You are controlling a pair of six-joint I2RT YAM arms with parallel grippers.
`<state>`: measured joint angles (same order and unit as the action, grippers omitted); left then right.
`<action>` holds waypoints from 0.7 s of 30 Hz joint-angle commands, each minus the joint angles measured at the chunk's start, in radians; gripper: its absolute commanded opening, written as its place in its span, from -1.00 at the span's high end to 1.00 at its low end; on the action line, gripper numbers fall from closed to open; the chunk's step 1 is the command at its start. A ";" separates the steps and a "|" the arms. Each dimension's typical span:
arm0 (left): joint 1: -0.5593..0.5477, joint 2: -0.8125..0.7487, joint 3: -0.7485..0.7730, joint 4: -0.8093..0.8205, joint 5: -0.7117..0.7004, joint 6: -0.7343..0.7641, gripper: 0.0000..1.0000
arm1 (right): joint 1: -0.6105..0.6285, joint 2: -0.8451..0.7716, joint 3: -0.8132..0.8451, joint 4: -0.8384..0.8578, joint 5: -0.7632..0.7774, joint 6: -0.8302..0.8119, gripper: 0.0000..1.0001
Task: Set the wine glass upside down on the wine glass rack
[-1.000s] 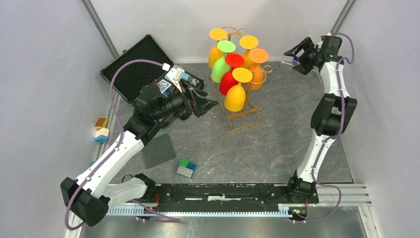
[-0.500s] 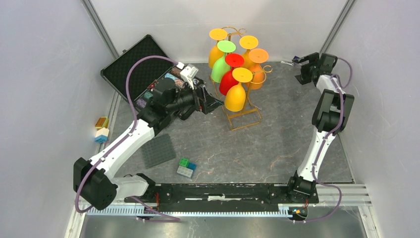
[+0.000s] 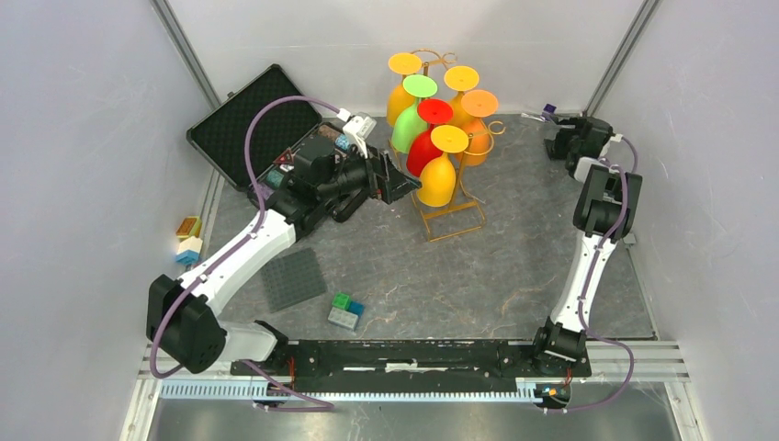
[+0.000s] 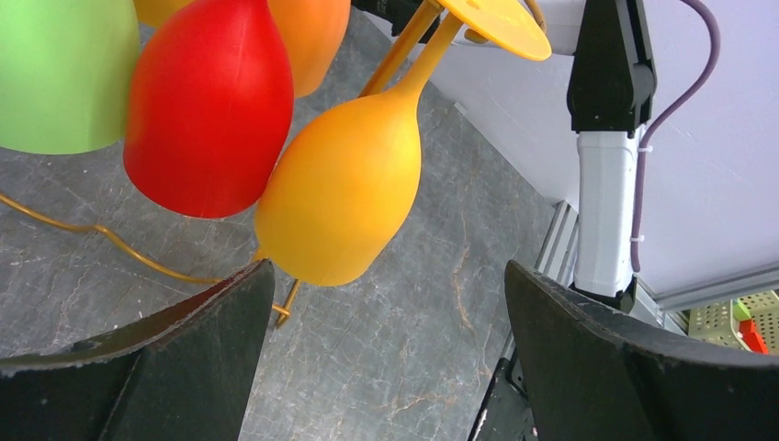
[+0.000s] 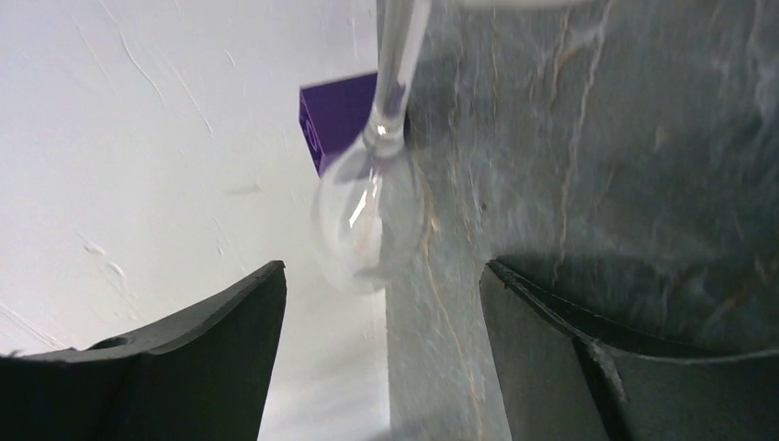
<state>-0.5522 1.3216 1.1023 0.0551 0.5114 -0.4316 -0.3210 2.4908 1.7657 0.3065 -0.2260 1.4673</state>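
Note:
The gold wire wine glass rack (image 3: 452, 219) stands at the back middle with several coloured glasses hanging upside down on it. A clear wine glass (image 5: 367, 216) lies on the table by the back wall, its stem pointing right. My right gripper (image 5: 381, 276) is low in the back right corner, open, with the clear bowl just ahead of its fingertips and nothing between them. My left gripper (image 3: 401, 186) is open and empty, just left of the rack. The yellow glass (image 4: 344, 202) and red glass (image 4: 207, 110) hang right in front of it.
A purple block (image 5: 335, 115) sits against the clear glass's stem. An open black case (image 3: 248, 124) lies back left. A grey baseplate (image 3: 294, 278) and green and blue bricks (image 3: 346, 310) lie nearer the front. More bricks (image 3: 189, 239) sit at the left wall.
The left arm has swung right, up close to the rack. The right arm has dropped into the back right corner toward the clear glass, and its jaws have narrowed slightly.

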 commanded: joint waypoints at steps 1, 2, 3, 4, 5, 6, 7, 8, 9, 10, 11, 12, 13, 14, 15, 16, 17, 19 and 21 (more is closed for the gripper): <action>-0.005 0.020 0.057 0.046 0.024 0.042 -0.96 | -0.020 0.085 0.075 0.040 0.101 0.095 -0.61; -0.005 0.026 0.062 0.046 0.026 0.042 -0.96 | -0.021 0.105 0.098 0.038 0.108 0.102 -0.60; -0.005 0.032 0.066 0.046 0.030 0.043 -0.96 | -0.023 0.122 0.118 0.036 0.114 0.107 -0.58; -0.005 0.039 0.071 0.045 0.034 0.043 -0.97 | -0.023 0.142 0.146 0.030 0.120 0.108 -0.58; -0.005 0.047 0.077 0.045 0.039 0.041 -0.96 | -0.025 0.159 0.170 0.020 0.124 0.109 -0.57; -0.005 0.055 0.082 0.045 0.042 0.039 -0.97 | -0.024 0.170 0.184 0.015 0.135 0.112 -0.56; -0.006 0.061 0.087 0.045 0.044 0.038 -0.97 | -0.025 0.183 0.194 0.012 0.142 0.117 -0.54; -0.005 0.068 0.092 0.045 0.045 0.036 -0.96 | -0.026 0.193 0.202 0.012 0.152 0.120 -0.51; -0.005 0.076 0.096 0.045 0.047 0.035 -0.96 | -0.027 0.202 0.209 0.010 0.164 0.120 -0.49; -0.005 0.082 0.101 0.045 0.051 0.033 -0.96 | -0.029 0.208 0.215 0.004 0.176 0.121 -0.48; -0.006 0.089 0.105 0.045 0.054 0.033 -0.96 | -0.029 0.215 0.216 0.002 0.190 0.129 -0.46; -0.005 0.096 0.109 0.045 0.060 0.032 -0.96 | -0.029 0.225 0.220 0.004 0.201 0.140 -0.43; -0.005 0.101 0.114 0.045 0.061 0.031 -0.96 | -0.029 0.239 0.233 0.008 0.207 0.152 -0.40; -0.005 0.105 0.118 0.045 0.064 0.029 -0.96 | -0.029 0.258 0.255 0.008 0.212 0.159 -0.33; -0.006 0.110 0.120 0.043 0.065 0.028 -0.96 | -0.030 0.274 0.276 0.009 0.217 0.164 -0.22; -0.005 0.113 0.124 0.040 0.065 0.028 -0.96 | -0.029 0.293 0.300 0.011 0.220 0.171 -0.13; -0.005 0.116 0.127 0.038 0.065 0.027 -0.96 | -0.029 0.308 0.317 0.014 0.220 0.180 -0.11; -0.005 0.124 0.131 0.038 0.067 0.027 -0.96 | -0.029 0.334 0.343 0.019 0.220 0.194 -0.02; -0.005 0.134 0.137 0.037 0.070 0.025 -0.96 | -0.030 0.340 0.330 0.034 0.219 0.203 0.03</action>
<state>-0.5522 1.4422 1.1866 0.0589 0.5571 -0.4316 -0.3176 2.7537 2.0899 0.3820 -0.0383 1.6024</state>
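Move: The clear wine glass lies on its side by the back wall, foot towards the right, its middle some 7 cm ahead of the right hand, 4 cm to its right and 3 cm lower; the purple box stands about 11 cm ahead, 1 cm right and 3 cm lower. From the left hand the front yellow glass hangs roughly 5 cm ahead and 8 cm right, nearly level; the clear glass lies some 42 cm ahead, 56 cm right, 27 cm below. Forward and to the right, about 7 cm in all, the right hand pushes in low towards the stem and foot of the clear glass, sinking slightly near the end. Its wrist swings some 15 degrees clockwise and lifts the fingertips a little while the fingers narrow to about half open; no grip yet shows. The left hand eases 2.5 cm forward-right towards the front yellow glass, fingers wide. ##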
